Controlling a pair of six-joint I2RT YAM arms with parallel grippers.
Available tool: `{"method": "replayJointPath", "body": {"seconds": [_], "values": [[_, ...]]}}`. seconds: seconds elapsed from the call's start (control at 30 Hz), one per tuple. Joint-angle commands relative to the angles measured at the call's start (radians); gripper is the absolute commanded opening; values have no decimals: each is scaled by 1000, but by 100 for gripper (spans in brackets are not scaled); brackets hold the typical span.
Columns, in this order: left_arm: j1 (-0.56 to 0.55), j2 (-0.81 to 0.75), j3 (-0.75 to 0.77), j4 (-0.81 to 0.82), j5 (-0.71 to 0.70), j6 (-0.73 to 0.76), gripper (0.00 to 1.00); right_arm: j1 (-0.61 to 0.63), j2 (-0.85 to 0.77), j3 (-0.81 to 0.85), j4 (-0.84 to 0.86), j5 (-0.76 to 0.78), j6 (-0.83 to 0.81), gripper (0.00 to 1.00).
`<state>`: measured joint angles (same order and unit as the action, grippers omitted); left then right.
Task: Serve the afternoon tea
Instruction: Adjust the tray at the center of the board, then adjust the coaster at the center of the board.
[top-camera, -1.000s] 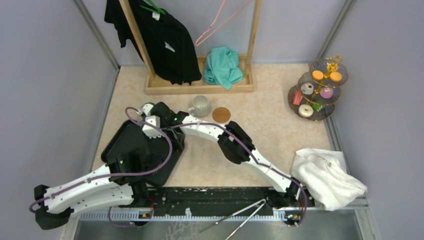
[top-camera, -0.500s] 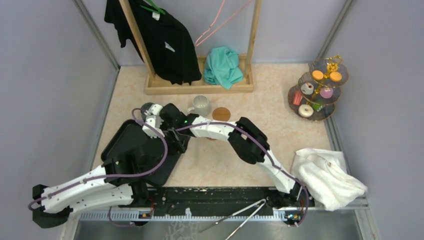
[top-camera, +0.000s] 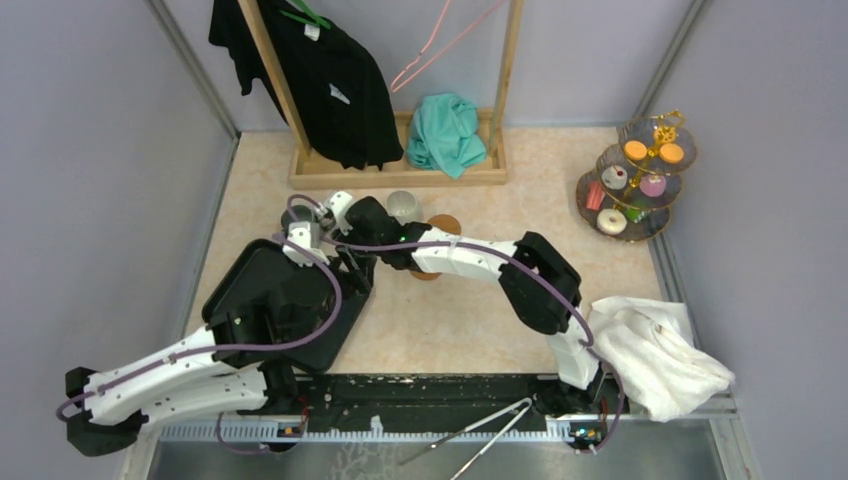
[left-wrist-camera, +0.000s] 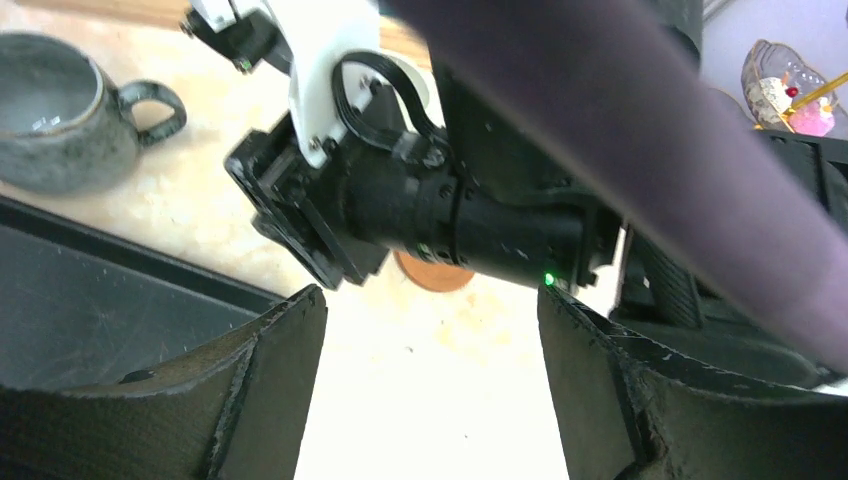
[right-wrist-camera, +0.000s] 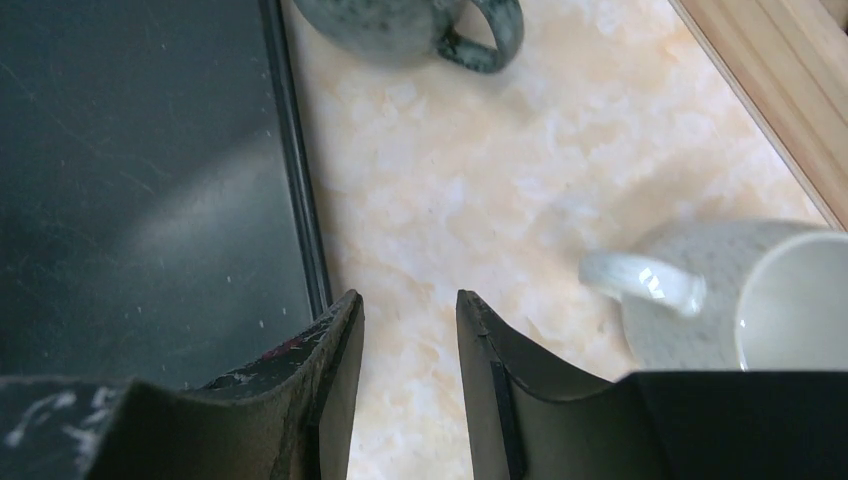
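The three-tier glass stand (top-camera: 635, 180) with its sweets stands at the far right of the table, and its edge shows in the left wrist view (left-wrist-camera: 790, 85). The grey mug (top-camera: 292, 216) sits just beyond the black tray's far corner, close ahead of my right gripper (right-wrist-camera: 408, 312), which is open over bare table. My left gripper (left-wrist-camera: 430, 330) is open too, with only table between its fingers, at the tray's right edge (top-camera: 350, 272). The right wrist (left-wrist-camera: 420, 200) crosses in front of it. The grey mug (left-wrist-camera: 50, 125) lies to its upper left (right-wrist-camera: 400, 20).
The black tray (top-camera: 250, 300) lies under the left arm. A white speckled mug (top-camera: 403, 205) and a brown coaster (top-camera: 447, 224) sit behind the right arm. A wooden clothes rack (top-camera: 400, 175) stands at the back. A white towel (top-camera: 650, 355) and metal tongs (top-camera: 480, 430) lie near the front edge.
The right gripper has opened wider and drawn off the tray's corner toward the far side, its elbow swinging right. The left gripper has opened a little and edged farther along the tray.
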<state>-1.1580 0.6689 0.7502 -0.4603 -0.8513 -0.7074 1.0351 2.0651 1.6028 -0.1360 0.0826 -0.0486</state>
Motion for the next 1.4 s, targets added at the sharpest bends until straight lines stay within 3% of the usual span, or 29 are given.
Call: {"method": "replayJointPath", "body": {"seconds": [0.0,0.33,0.7,1.0,1.37], "values": [[17,68,42,136,-40,130,82,-18,-142,-73,68,41,32,39],[164,226,107,326,161,274,84,-58,-270,-181,27,165,94,40],[447,396,87,463,515,219,84,-217,-370,-289,-18,270,279,38],[602,590,93,593,717,142,83,-320,-262,-257,-4,236,305,38],[688,726,71,693,779,124,81,-393,-59,-77,-44,160,294,37]]}}
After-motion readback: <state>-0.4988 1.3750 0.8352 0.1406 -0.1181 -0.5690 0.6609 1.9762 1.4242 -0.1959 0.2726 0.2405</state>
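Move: The white mug lies some 25 cm ahead of my left hand, 8 cm to its right and about 20 cm below. From that hand the near coaster is about 16 cm ahead and 13 cm right, and the black tray's middle about 5 cm ahead and 17 cm left. The far coaster is roughly 13 cm ahead of my right hand, 20 cm right and 10 cm below; from this hand the white mug is about 15 cm ahead and 11 cm right, the dark mug about 15 cm ahead and 11 cm left. Leaving the tray's far side, I swing my right hand some 20 cm to the right and 12 cm forward towards the far coaster, turning it about 40 degrees clockwise; it rises a little first, then sinks. I send my left hand forward towards the white mug, first slightly up, then down about 10 cm, fingers staying wide and tipping slightly downward. I touch nothing yet. ##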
